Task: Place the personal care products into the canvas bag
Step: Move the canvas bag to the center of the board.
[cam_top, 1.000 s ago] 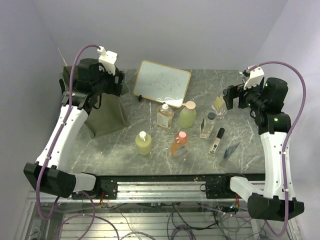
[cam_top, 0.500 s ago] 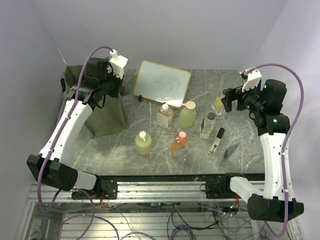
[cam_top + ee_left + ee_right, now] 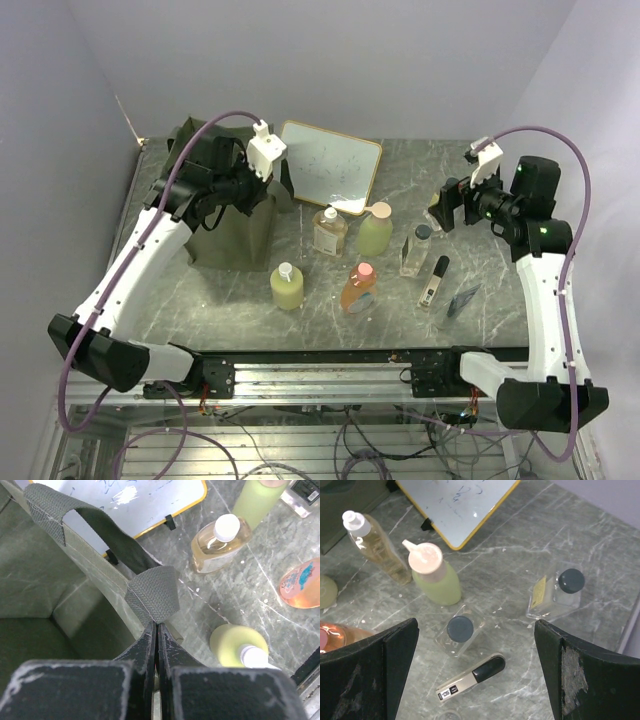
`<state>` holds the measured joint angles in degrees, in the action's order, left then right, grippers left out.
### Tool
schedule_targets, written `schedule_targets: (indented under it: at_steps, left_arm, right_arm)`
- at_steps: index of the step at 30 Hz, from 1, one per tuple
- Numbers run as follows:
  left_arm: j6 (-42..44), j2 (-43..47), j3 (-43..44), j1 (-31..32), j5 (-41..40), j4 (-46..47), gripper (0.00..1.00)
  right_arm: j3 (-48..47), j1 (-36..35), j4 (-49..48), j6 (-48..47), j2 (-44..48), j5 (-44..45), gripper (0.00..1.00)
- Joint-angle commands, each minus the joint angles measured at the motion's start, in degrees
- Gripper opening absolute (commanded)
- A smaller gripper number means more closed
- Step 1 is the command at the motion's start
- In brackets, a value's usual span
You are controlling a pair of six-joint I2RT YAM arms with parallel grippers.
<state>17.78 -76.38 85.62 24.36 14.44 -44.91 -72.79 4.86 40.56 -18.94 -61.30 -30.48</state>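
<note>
The olive canvas bag [image 3: 225, 225] stands at the back left with its mouth open. My left gripper [image 3: 258, 195] is shut on the bag's right rim, just under the strap handle [image 3: 152, 592]. The bottles stand mid-table: amber [image 3: 330, 232] and yellow-green [image 3: 287, 286] with white pumps, green [image 3: 375, 230] and orange [image 3: 358, 288] with pink caps. Two clear bottles with black caps [image 3: 460, 630] [image 3: 560, 592] are on the right. My right gripper [image 3: 476, 635] hangs wide open above these two, holding nothing.
A wood-framed whiteboard [image 3: 328, 165] leans at the back, right beside the bag. A slim tube with a black cap [image 3: 433, 282] and a small clear item [image 3: 462, 300] lie at the front right. The walls are close on both sides.
My left gripper closed on the bag's rim and moved right, dragging the bag toward the whiteboard. The right arm shifted slightly left, still open.
</note>
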Motion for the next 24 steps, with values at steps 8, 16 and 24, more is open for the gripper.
schedule_targets:
  at_steps: [8,16,24]
  left_arm:
    - [-6.78,3.40,-0.24,1.30,6.17,0.07,0.07]
    - [-7.56,3.79,-0.02,2.24,7.87,-0.91,0.11]
    - [-2.32,7.45,0.16,2.43,7.34,0.42,0.56]
  right_arm:
    - [0.18,-4.43,2.76,-4.02,-2.90,-0.59,1.00]
    - [0.52,-8.66,3.69,-5.08,-3.15,2.19,1.00]
    - [0.94,-8.88,3.12,-4.70,-2.27,2.07,1.00]
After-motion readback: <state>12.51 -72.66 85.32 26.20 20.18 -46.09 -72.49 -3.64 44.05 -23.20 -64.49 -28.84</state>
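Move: The left hand already pinches the canvas bag's rim; the bag's middle lies roughly 9 cm to its left, level fore and aft, and 12 cm below. The yellow bottle stands about 19 cm back and 4 cm right, the amber bottle 7 cm back and 14 cm right, and the whiteboard 10 cm ahead and 13 cm right. From the right hand, the bag lies some 50 cm left, about level fore and aft. Left hand drags the pinched rim about 4 cm back and right, then half-opens; right hand shifts left and down. ##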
